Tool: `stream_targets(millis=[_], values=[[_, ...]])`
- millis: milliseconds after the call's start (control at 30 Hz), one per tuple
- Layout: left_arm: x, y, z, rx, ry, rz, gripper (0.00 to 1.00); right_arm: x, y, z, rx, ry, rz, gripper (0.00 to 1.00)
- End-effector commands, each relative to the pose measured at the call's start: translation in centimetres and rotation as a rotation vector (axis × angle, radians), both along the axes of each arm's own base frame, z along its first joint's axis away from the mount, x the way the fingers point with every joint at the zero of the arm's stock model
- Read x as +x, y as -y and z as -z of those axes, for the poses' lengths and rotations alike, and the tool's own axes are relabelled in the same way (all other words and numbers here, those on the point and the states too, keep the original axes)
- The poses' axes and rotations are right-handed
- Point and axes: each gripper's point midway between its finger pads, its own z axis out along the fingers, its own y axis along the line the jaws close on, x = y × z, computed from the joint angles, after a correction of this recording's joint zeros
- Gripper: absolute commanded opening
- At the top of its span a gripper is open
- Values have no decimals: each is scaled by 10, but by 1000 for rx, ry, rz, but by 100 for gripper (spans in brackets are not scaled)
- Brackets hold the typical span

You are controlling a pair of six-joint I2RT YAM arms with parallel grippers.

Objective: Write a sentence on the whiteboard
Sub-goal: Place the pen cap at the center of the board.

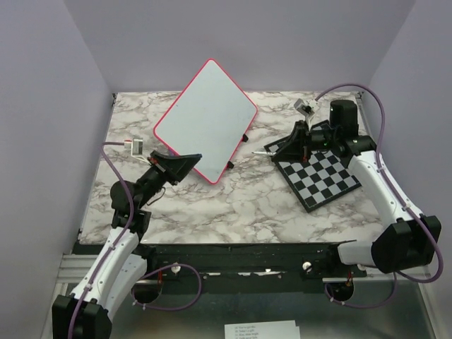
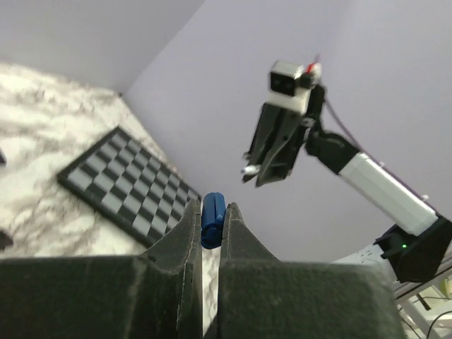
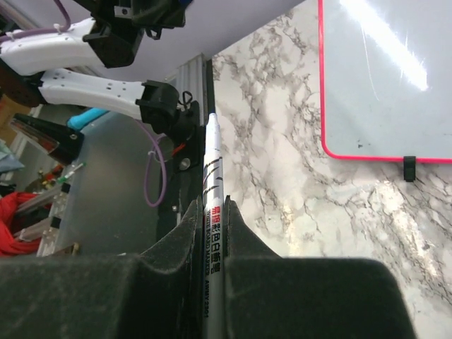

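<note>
The whiteboard lies tilted at the back middle of the marble table, with a pink-red rim and a blank face; no sentence shows on it. Its lower corner appears in the right wrist view. My right gripper is shut on a silver whiteboard marker, uncapped, held above the table to the right of the board. My left gripper is shut on a small blue cap and hovers by the board's near corner. From the left wrist, the right gripper hangs in the air ahead.
A black-and-white chessboard lies at the right of the table under the right arm, also in the left wrist view. The board's small black feet stick out at its edge. A black rail runs along the table's near edge.
</note>
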Motion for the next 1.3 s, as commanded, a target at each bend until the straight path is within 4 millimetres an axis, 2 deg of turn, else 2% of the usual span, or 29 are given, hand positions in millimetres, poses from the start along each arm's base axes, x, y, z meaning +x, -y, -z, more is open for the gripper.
stream_targets(millis=[0,33,67,100,133,200,233,267,333,367,400,533,567,600,667,733,767,800,867,933,967,1100,1167,1267], values=[[-8,11,85,144,-239,58,0,4,15,9,-78,101,116,1],[-16,21,96,173,-262,88,0,9,19,8,-84,130,147,1],[-13,20,116,206,-330,39,0,11,22,6,-92,159,177,0],[-15,23,132,259,-344,26,0,15,30,17,-108,133,227,0],[-32,41,143,298,-357,87,0,21,34,16,-100,165,251,1],[-32,48,172,366,-417,46,0,27,45,27,-115,162,305,1],[-34,53,179,396,-416,45,0,29,48,28,-118,172,317,0],[-42,67,192,437,-426,81,0,31,51,29,-125,180,333,0],[-34,74,203,481,-413,38,0,32,56,29,-131,194,352,1],[-32,83,213,504,-407,42,0,31,57,28,-131,200,354,0],[-33,92,214,519,-385,50,0,31,57,30,-132,202,353,0],[-18,116,225,547,-325,18,0,31,58,34,-138,204,356,1],[-15,122,234,563,-319,22,0,31,59,36,-138,201,357,1],[-11,129,232,558,-307,27,0,31,59,36,-137,201,356,1],[-9,139,246,577,-314,37,0,31,59,36,-136,200,354,1],[-6,148,248,572,-309,45,0,31,60,36,-136,202,358,1],[-4,151,258,584,-323,50,0,31,60,36,-136,202,356,0],[-1,154,258,581,-322,48,0,31,60,36,-135,202,353,0],[1,158,271,603,-343,48,0,32,61,37,-136,200,357,1],[5,164,272,606,-347,50,0,31,60,36,-134,204,351,1],[5,163,284,632,-372,52,0,31,60,36,-133,203,350,0],[9,168,293,655,-403,49,0,30,60,37,-130,199,341,1],[11,165,302,681,-430,31,5,30,60,37,-130,196,339,0],[12,168,305,694,-443,33,14,30,59,38,-130,193,336,1]])
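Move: The left hand holds the blue pen cap high over the table; the bare marble it is bound for lies about 17 cm right, 1 cm ahead and some 33 cm below. The whiteboard's middle is around 31 cm ahead and 1 cm right, the checkerboard's some 15 cm ahead and 41 cm right, both about 32 cm down. From the right hand, holding the pen, that marble spot is roughly 10 cm left, level fore-and-aft, 29 cm below. Left hand takes the pinched cap 30 cm down, 17 right, tipping towards the marble; right hand eases right. ##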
